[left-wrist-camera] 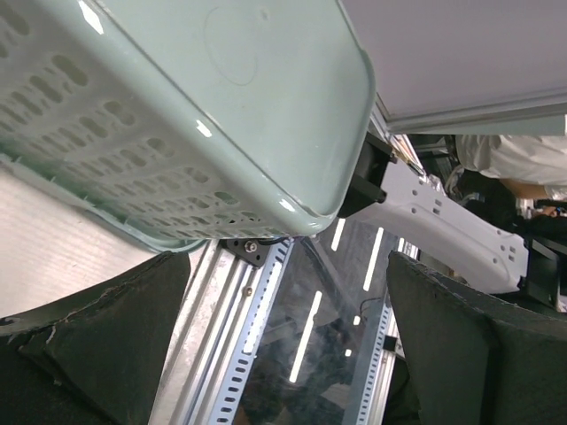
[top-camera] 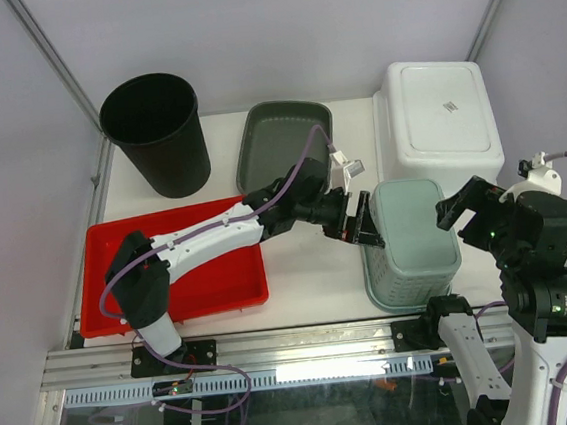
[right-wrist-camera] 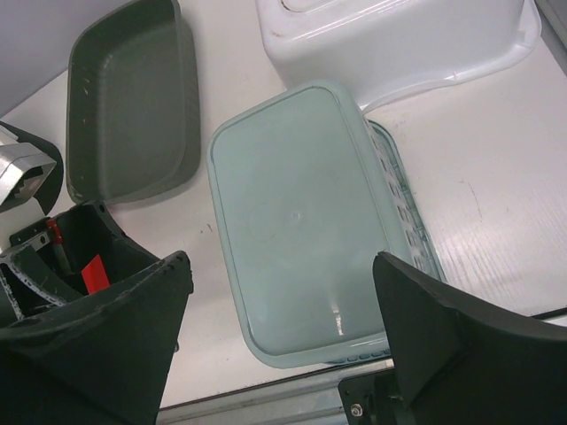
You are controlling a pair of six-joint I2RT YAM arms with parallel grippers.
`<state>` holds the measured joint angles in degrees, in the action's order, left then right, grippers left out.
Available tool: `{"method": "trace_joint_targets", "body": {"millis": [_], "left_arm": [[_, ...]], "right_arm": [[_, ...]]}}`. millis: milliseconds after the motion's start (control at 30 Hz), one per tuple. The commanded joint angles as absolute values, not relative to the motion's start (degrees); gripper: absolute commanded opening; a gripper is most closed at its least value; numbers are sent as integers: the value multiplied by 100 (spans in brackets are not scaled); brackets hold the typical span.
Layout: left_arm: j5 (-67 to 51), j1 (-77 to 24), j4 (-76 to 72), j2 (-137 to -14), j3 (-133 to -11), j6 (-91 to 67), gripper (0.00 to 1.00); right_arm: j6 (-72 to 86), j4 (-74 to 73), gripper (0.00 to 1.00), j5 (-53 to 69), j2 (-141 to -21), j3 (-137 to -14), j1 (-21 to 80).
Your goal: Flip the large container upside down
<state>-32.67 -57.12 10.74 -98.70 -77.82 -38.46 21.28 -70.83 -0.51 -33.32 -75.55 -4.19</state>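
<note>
A pale green perforated container [top-camera: 411,235] lies bottom up at the table's front right; it also shows in the left wrist view [left-wrist-camera: 195,106] and the right wrist view [right-wrist-camera: 292,221]. A bigger white tub [top-camera: 444,107] lies bottom up just behind it, touching it [right-wrist-camera: 399,44]. My left gripper [top-camera: 365,223] is open and empty beside the green container's left wall, just apart from it [left-wrist-camera: 292,336]. My right gripper [top-camera: 470,217] is open and empty, raised over the green container's right edge [right-wrist-camera: 283,345].
A dark green tray [top-camera: 282,142] lies upright at the back centre [right-wrist-camera: 128,97]. A black bucket [top-camera: 155,134] stands upright at the back left. A red tray [top-camera: 185,282] lies under my left arm. The green container reaches the table's front edge and rail [left-wrist-camera: 257,292].
</note>
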Motion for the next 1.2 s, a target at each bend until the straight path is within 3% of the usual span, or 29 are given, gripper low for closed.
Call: {"method": "trace_joint_targets", "body": {"millis": [0,100,300,367,700,900,1167], "left_arm": [[-3014,-5605,1205,-9431,-7731,-3571,99],[-2872,-5550,1285,-9275,-7621,-3547,99],[-2880,-4855,1455,-8568,-7137,-3653,99],[-2912,-4422,1556,-8149,-6914,-3711,99],[-1699,-3911,2349,-7285,-6866,-3599,99],[-937,-3900,2176,-6965,-6627,-3696,99],[-592,-3897,2162,-6745,-6524,-3735,99]], "right_arm": [[1838,-6875,88,180,-3324,-7562,-404],[1589,-6795,86,756,-3287,-7371,-404],[1374,-6585,56,2654,-3551,-7024,-404],[1678,-6262,51,3111,-3616,-6773,-411],[2164,-5552,36,3358,-3899,-6111,-302],[2533,-5253,33,2539,-4115,-6076,682],[3408,-4928,33,-782,-5321,-6266,4606]]}}
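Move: From the right hand, the upturned green basket lies about 6 cm ahead, 4 cm left and 22 cm lower; the white container stands some 30 cm ahead and 5 cm right, also 22 cm down. The left hand is beside the basket's left wall, the basket's middle roughly 11 cm to its right, level fore and aft, and 12 cm below. From the left hand the grey-green tray lies some 26 cm ahead, 15 cm left and 18 cm down. Backing off the basket's left wall, any touch there too unclear to tell, the left hand goes about 18 cm left, 10 cm forward and slightly up, towards the grey-green tray, turning counter-clockwise with fingers wide. The right hand swings about 16 cm left over the basket and past its left side, sinking 7 cm, turning some 40 degrees counter-clockwise and closing its empty fingers to about a third. ##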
